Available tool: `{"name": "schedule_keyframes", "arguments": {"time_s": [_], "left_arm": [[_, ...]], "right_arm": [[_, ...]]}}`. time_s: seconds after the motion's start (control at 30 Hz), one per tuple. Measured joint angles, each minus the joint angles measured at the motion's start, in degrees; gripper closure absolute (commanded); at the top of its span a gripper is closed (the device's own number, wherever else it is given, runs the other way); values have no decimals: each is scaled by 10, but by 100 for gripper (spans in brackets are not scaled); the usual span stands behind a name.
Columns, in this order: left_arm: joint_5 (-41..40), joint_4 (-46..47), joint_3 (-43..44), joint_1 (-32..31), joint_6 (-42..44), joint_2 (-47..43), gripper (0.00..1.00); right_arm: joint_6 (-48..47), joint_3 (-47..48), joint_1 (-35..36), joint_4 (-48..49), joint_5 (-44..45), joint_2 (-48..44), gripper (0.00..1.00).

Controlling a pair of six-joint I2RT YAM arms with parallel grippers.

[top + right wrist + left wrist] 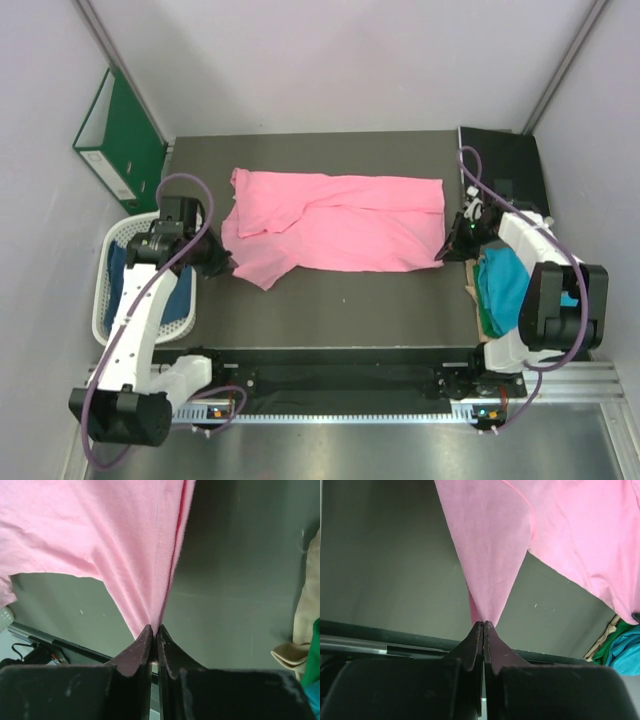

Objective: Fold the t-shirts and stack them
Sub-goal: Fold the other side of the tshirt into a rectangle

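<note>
A bright pink t-shirt (340, 225) lies spread across the middle of the dark table, rumpled at its left end. My left gripper (226, 263) is shut on the shirt's left edge; in the left wrist view the pink cloth (492, 555) runs taut into the gripper (484, 624). My right gripper (445, 250) is shut on the shirt's right edge, and the pink fabric (125, 540) pulls into a pinch at the gripper (154, 628). A teal t-shirt (505, 285) lies crumpled at the right, under the right arm. Dark blue cloth (180, 300) shows inside the basket.
A white lattice basket (108, 290) stands at the table's left edge beneath the left arm. A green ring binder (120, 140) leans against the wall at the back left. A black flat object (505, 165) lies at the back right corner. Green and beige cloth (487, 320) lies under the teal shirt.
</note>
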Motion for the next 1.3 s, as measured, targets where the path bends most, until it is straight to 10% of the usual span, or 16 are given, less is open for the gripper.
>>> {"name": "schedule_keyframes", "arguments": {"time_s": [0.23,1.3], "left_arm": [[-2,-9,-12,0,-3,-19,100],[76,229,278,52,-9,429,100]], "right_arm": [[-3,-26,-5,-3,1,-27,95],[61,190,-49,114,-28,235,94]]}}
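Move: The left hand pinches the t-shirt's near-left edge. The t-shirt's far-left corner lies some 34 cm ahead, 3 cm left and 18 cm below it; the laundry basket stands about 27 cm left, 3 cm farther out. From the right hand, holding the near-right corner, the t-shirt's far-right corner is about 27 cm ahead, 2 cm right, 8 cm down; the blue stack sits 27 cm right, 6 cm back, the black box 32 cm ahead, 20 cm right. Forward over the t-shirt, after easing back barely a centimetre, both hands carry the near edge towards its far side: the left about 23 cm and still high, the right about 13 cm and low, drifting slightly right and sinking a little. Both keep their pinch; the left fingers tip slightly outward and the right wrist turns some 10 degrees clockwise. ##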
